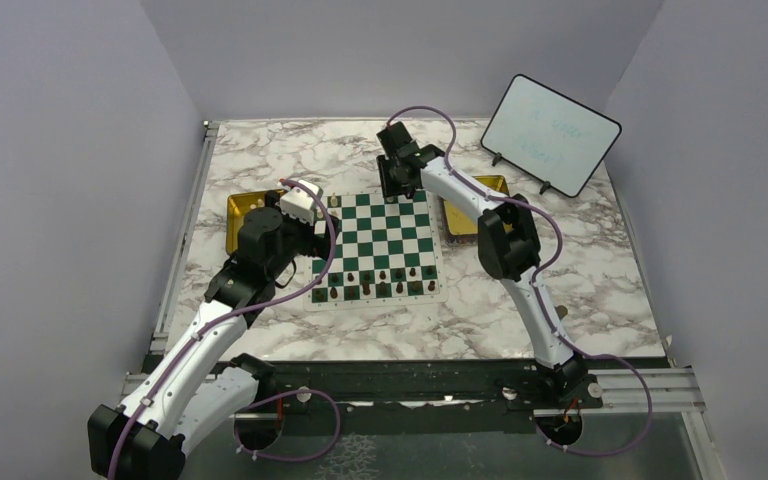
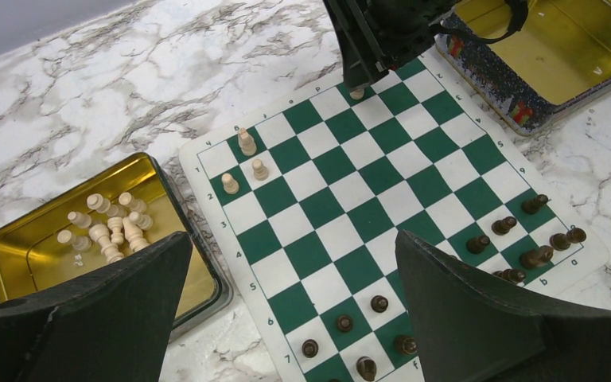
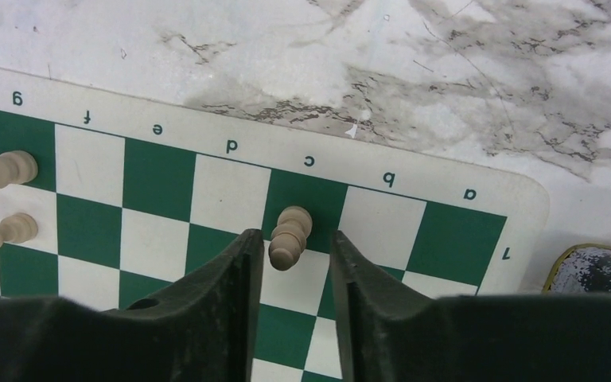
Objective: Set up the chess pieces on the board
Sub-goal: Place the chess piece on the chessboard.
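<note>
The green and white board (image 1: pixel 380 240) lies mid-table. My right gripper (image 1: pixel 397 186) is down at its far edge, open, its jaws either side of a cream piece (image 3: pixel 289 235) that stands on the c-file end square with a gap on each side. The same piece (image 2: pixel 356 93) shows under the right gripper (image 2: pixel 362 76) in the left wrist view. Three more cream pieces (image 2: pixel 247 142) stand near the board's far left corner. Dark pieces (image 2: pixel 379 303) fill the near rows. My left gripper (image 2: pixel 292 239) hangs open and empty above the board's left side.
A gold tray (image 2: pixel 16 239) left of the board holds several loose cream pieces (image 2: pixel 107 227). A second gold tray (image 2: pixel 573 48) sits on the right. A small whiteboard (image 1: pixel 550 133) stands at the back right. Grey walls enclose the marble table.
</note>
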{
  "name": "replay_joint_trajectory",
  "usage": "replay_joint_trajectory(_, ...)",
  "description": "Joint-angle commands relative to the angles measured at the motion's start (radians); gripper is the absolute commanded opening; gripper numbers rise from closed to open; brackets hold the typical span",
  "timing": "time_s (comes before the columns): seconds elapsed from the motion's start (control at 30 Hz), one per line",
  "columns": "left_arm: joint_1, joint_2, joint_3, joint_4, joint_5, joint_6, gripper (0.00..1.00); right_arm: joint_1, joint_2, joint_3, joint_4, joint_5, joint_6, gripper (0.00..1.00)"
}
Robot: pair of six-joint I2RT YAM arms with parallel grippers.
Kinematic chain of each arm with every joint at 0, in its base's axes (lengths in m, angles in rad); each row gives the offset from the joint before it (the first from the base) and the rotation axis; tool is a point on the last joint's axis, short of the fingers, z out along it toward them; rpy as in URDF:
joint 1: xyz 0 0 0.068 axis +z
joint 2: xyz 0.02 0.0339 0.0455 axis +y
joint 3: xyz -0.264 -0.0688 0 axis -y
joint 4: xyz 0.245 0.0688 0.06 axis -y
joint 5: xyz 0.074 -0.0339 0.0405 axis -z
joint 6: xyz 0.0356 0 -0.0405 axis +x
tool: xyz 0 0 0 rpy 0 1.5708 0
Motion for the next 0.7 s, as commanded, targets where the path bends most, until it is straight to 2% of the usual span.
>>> replay_joint_trajectory(0.0, -0.004, -0.007, -0.008, 0.028, -0.008, 0.01, 0.99, 0.0, 0.03, 0.054, -0.033, 0.021, -0.002, 0.45)
replay_joint_trajectory(0.33, -0.004, 0.007, 0.008, 0.002, -0.03, -0.041, 0.99, 0.0, -0.031, 0.084, -0.06, 0.006, -0.027, 0.63)
replay_joint_trajectory(0.47, -0.004, 0.034, 0.028, -0.002, -0.008, -0.094, 0.99, 0.0, -0.147, -0.018, -0.031, 0.003, -0.021, 0.73)
replay_joint_trajectory(0.6, -0.003, 0.053, 0.043, 0.006, -0.048, -0.139, 0.99, 0.0, -0.27, -0.126, 0.007, -0.022, -0.008, 0.91)
replay_joint_trajectory(0.67, -0.002, 0.058, 0.055, -0.001, -0.077, -0.162, 0.99, 0.0, -0.322, -0.164, 0.003, -0.041, 0.005, 0.96)
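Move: The right hand's loosened fingers stand about the head of the white chess piece on c1, its middle roughly 1 cm below the hand point. Three white pieces stand to the left: on g1 about 13 cm left and level, on g2 13 cm left and 3 cm nearer, on h2 16 cm left and 3 cm nearer. The right tray is some 18 cm right and 1 cm back. From the left hand, the c1 piece lies about 20 cm ahead, 12 cm right and 18 cm below. Already loose around the c1 chess piece, the right fingers go on spreading until nearly fully open. The hand nudges forward and slightly up, then pulls away from the piece, up and back with some drift right, ending about 5 cm higher, its tilt hardly changed. The open left hand begins to sink, about 1.5 cm. ##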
